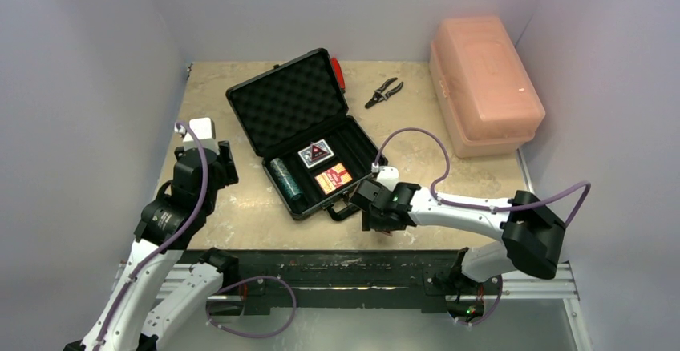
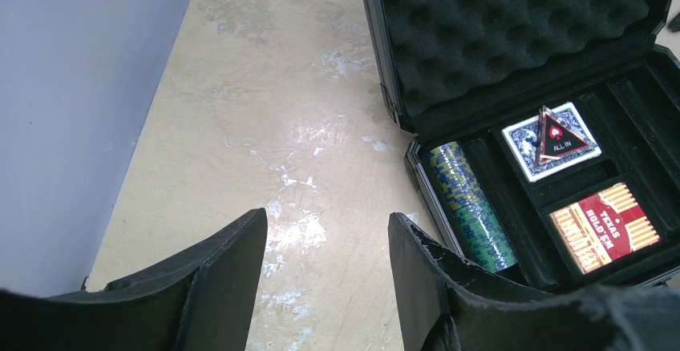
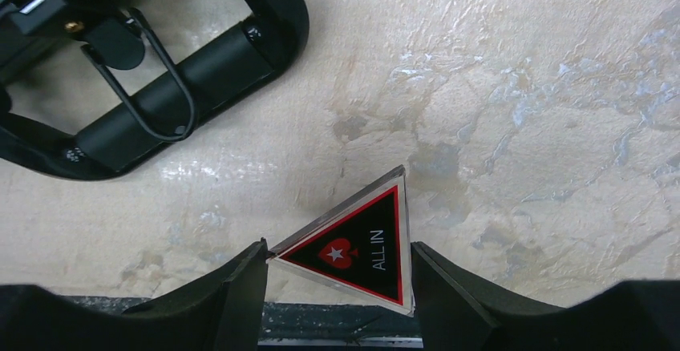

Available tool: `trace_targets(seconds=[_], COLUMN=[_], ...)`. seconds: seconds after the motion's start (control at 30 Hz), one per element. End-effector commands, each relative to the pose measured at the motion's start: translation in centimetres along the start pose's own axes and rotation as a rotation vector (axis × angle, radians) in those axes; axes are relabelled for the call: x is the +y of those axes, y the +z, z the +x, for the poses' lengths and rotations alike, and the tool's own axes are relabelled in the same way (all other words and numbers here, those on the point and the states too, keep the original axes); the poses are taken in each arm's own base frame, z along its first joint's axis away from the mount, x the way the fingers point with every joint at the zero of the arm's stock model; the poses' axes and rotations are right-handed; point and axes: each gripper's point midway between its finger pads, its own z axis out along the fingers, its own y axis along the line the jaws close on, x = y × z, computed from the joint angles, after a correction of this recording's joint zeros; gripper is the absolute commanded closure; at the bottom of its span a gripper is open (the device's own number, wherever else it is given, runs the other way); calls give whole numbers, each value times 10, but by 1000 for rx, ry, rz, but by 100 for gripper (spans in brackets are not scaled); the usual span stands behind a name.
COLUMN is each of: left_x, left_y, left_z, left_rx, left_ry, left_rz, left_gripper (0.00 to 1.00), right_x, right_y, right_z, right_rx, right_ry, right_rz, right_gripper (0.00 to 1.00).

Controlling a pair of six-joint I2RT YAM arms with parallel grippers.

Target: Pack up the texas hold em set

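Observation:
The black briefcase [image 1: 285, 98] lies open mid-table, foam lid tilted back. In its tray sit a teal chip roll [image 1: 283, 176] [image 2: 469, 207], an orange-red deck [image 1: 333, 179] [image 2: 605, 227] and a blue deck [image 2: 525, 139] with a red-black triangle [image 2: 559, 136] on top. A second "ALL IN" triangle [image 3: 357, 247] is pinched between the fingers of my right gripper [image 3: 337, 267] [image 1: 377, 215], just in front of the case handle [image 3: 172, 98] near the table's front edge. My left gripper [image 2: 327, 231] [image 1: 220, 163] hangs open over bare table left of the case.
A large pink plastic box [image 1: 485, 86] stands at the back right. Pliers [image 1: 385, 93] and a red-handled tool [image 1: 338, 73] lie behind the case. Grey walls close in on three sides.

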Motion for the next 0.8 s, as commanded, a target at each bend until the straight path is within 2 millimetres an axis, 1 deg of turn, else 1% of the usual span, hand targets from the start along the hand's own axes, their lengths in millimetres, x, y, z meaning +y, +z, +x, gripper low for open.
trace_targets(seconds=[0.0, 0.17, 0.37, 0.5, 0.63, 0.7, 0.77], left_x=[4, 4, 6, 7, 5, 4, 2], left_y=[-1, -2, -4, -6, -8, -7, -7], left_z=[-4, -5, -6, -8, -8, -8, -8], left_rx=[-18, -26, -34, -47, -50, -48, -46], left_ry=[2, -3, -9, -16, -21, -22, -22], left_rz=[-15, -10, -10, -7, 4, 11, 18], left_gripper=[43, 43, 43, 43, 43, 43, 43], right_x=[8, 23, 38, 47, 58, 65, 71], right_y=[-18, -34, -65, -88, -106, -113, -115], right_z=[-21, -38, -63, -84, -105, -116, -127], right_rx=[-47, -86, -150, -198, -246, -271, -293], right_ry=[27, 24, 54, 99, 161, 198, 238], right_rz=[-19, -81, -167, -205, -238, -247, -239], right_gripper=[100, 100, 100, 100, 100, 100, 100])
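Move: The right gripper holds the second ALL IN marker some 3 cm above the table. The blue card deck, with the first marker on it, lies about 25 cm ahead and 18 cm to its left, roughly level. The case handle is about 9 cm ahead and 8 cm left, the red Hold'em deck 18 cm ahead and 13 cm left. From the idle left hand the blue deck lies about 17 cm ahead, 27 cm right and 21 cm below. Keep the ALL IN marker pinched and lift the right gripper about 13 cm, slowly at first and then quicker, bearing left by some 6 cm and forward by 4 cm towards the blue card deck in the open case. As it climbs, roll its left side up about 15 degrees and let the fingertips swing outward about 10 degrees. ##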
